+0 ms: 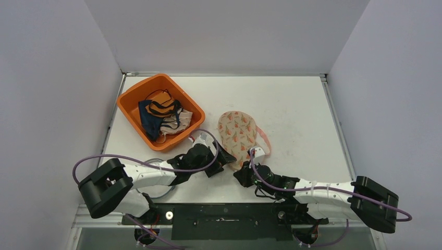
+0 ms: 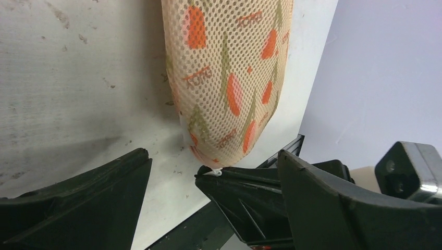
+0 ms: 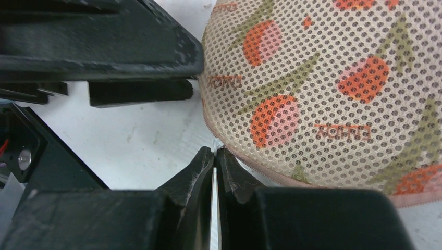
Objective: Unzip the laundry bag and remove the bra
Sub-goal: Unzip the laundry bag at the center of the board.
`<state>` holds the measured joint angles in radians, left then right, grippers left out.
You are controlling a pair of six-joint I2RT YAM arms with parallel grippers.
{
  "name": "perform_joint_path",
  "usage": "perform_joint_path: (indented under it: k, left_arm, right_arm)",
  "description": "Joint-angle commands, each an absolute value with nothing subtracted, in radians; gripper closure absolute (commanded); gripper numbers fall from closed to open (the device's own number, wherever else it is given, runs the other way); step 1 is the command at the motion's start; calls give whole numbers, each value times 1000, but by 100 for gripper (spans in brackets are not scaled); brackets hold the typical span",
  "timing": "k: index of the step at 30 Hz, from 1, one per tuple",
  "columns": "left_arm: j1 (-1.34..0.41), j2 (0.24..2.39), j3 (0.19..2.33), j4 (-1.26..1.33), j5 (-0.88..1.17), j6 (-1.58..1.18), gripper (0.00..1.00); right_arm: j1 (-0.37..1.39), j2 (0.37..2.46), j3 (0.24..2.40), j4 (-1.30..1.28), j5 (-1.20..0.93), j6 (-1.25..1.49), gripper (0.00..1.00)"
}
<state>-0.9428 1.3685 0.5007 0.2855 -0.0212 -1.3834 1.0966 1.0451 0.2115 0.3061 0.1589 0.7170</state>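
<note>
The laundry bag [image 1: 238, 134] is beige mesh with an orange and green print and lies near the table's front middle, zipped. Its rounded near end fills the left wrist view [image 2: 229, 78] and the right wrist view [image 3: 323, 94]. My right gripper [image 1: 242, 172] [image 3: 215, 151] is shut, pinching a small white zipper pull [image 2: 218, 171] at that near end. My left gripper [image 1: 223, 160] [image 2: 213, 152] stands open just left of the bag's end, its fingers [image 3: 104, 47] beside the mesh and holding nothing. The bra is hidden. A pink strap [image 1: 265, 138] lies along the bag's right edge.
An orange basin [image 1: 130, 101] with several crumpled garments [image 1: 164, 115] sits at the back left, close to my left arm. White walls enclose the table on three sides. The black mounting rail [image 1: 224, 219] runs along the near edge.
</note>
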Motion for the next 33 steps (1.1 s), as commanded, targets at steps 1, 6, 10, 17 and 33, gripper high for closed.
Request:
perform_joint_path:
  k: [1, 6, 10, 17, 33]
  left_arm:
    - [-943, 1405, 465, 435, -3, -1423, 15]
    - [-943, 1463, 442, 521, 31, -1447, 29]
    - [-941, 1508, 437, 572, 48, -1463, 48]
    - [-924, 1510, 446, 539, 37, -1459, 98]
    - [-906, 1443, 500, 365, 31, -1311, 100]
  right_arm:
    - [1126, 1073, 252, 481, 209, 707, 95]
    - [1146, 1086, 245, 537, 227, 706, 95]
    - [1160, 1083, 245, 547, 245, 703, 95]
    - [1179, 1040, 239, 457, 282, 708, 95]
    - [1197, 779, 207, 43, 508, 828, 95]
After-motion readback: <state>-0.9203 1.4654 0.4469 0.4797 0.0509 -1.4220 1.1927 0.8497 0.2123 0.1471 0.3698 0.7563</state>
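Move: The laundry bag's near end lies about 2 cm to the left hand's right, level with it fore and aft and 3 cm below; the bag's middle is some 9 cm ahead, 3 cm right and 6 cm below. The right hand already holds the zip pull, with that near end only about 1 cm ahead and 1 cm left of its fingertips. The orange bin stands roughly 19 cm ahead and 22 cm left of the left hand. Sinking nearly 3 cm onto the bag's near end and easing 1 cm right, the open left hand shuts and pinches the mesh beside the zip pull, then lifts a little. The right hand keeps its pinch on the pull, moving left and up about 2 cm towards the left hand, then turns back some 3 cm to the right, rising slightly. ##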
